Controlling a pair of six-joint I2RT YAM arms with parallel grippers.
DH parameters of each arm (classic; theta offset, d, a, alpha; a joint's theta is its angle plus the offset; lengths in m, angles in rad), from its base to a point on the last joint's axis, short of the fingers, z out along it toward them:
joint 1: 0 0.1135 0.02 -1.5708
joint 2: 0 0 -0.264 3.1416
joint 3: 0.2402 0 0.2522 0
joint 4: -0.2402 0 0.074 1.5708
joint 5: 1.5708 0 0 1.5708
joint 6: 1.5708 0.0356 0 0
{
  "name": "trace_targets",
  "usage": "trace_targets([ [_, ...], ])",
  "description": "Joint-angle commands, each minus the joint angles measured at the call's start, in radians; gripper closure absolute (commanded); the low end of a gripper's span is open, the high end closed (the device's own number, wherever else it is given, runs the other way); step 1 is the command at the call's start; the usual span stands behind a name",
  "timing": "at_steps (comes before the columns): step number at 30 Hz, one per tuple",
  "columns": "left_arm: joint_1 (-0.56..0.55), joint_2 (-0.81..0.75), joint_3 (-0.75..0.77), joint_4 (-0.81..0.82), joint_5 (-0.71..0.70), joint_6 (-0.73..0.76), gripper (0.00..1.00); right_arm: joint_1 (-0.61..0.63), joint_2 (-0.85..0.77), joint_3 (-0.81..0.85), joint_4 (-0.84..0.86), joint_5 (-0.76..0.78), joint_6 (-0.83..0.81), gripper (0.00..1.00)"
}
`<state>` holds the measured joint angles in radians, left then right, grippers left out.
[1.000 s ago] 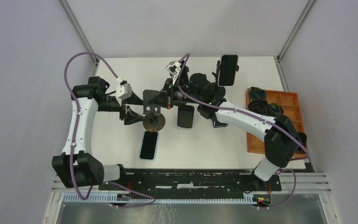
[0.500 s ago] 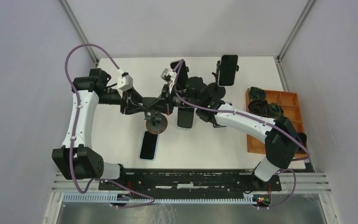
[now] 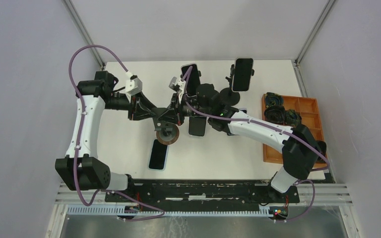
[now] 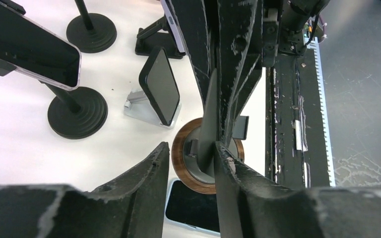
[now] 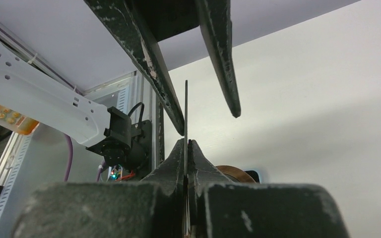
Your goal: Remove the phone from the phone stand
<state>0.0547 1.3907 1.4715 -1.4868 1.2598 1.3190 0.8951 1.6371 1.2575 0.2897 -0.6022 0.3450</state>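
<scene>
A phone stand with a round wooden base [image 3: 166,134] [image 4: 177,148] and a thin grey upright plate [image 4: 206,119] is held up above the table. No phone rests on it. One dark phone [image 3: 158,154] [image 4: 191,208] lies flat just in front of the base. My right gripper [image 3: 174,113] [image 5: 186,144] is shut on the plate's edge [image 5: 186,109]. My left gripper [image 3: 155,115] [image 4: 191,153] straddles the same plate from the other side, its jaws open. One finger [image 4: 238,188] lies against the plate and the other [image 4: 144,188] stands apart.
Four more phones sit on other stands: one on a silver stand [image 3: 197,124] [image 4: 159,87], two on black pole stands [image 3: 242,74] [image 3: 189,77], and one on a low black stand. An orange tray [image 3: 307,111] with dark parts stands at the right edge.
My left gripper has barely moved, and its jaws have narrowed. The right gripper has kept its hold and shifted slightly toward me.
</scene>
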Motion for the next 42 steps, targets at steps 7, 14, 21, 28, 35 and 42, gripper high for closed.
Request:
trace_targets([
  [7,-0.026,-0.009,0.033,0.022,0.039,-0.017,0.72,0.016,-0.028,0.0,0.049,-0.037,0.0,1.0],
  [14,-0.027,0.054,0.052,0.022,-0.004,0.034,0.98,0.009,-0.019,0.03,-0.033,0.009,-0.029,0.54],
  [21,-0.023,0.199,0.134,0.023,-0.078,0.079,0.98,-0.059,-0.108,-0.04,-0.078,0.082,-0.028,0.17],
  [28,-0.021,0.416,0.269,0.022,-0.154,0.098,0.98,-0.1,-0.258,-0.17,-0.108,0.168,-0.043,0.07],
  [35,-0.002,0.576,0.363,0.022,-0.179,0.163,0.98,-0.136,-0.389,-0.32,-0.149,0.264,-0.031,0.02],
  [42,0.01,0.71,0.452,0.022,-0.209,0.211,0.94,-0.144,-0.45,-0.406,-0.16,0.319,-0.014,0.02],
])
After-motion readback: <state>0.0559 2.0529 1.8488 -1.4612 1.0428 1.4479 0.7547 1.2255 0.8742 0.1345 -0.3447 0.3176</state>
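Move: Just off my left fingertips, about 3 cm to the right and 4 cm below, is the middle of the phone stand's plate, held in the air; from my right hand that plate is some 2 cm left and 2 cm below. From my left hand, the free table spot for the stand is about 15 cm ahead, 2 cm right and 28 cm down. The removed phone lies almost straight underneath, the clear stand about 11 cm ahead and 17 cm right. I shut my left fingers on the edge of the phone stand's plate while my right hand still pinches it, then I open the right wide and draw it about 13 cm to the right, towards the clear stand, turning some 20 degrees clockwise. With my left hand I carry the stand forward about 14 cm and down some 13 cm towards the table, tilting the wrist about 15 degrees. ##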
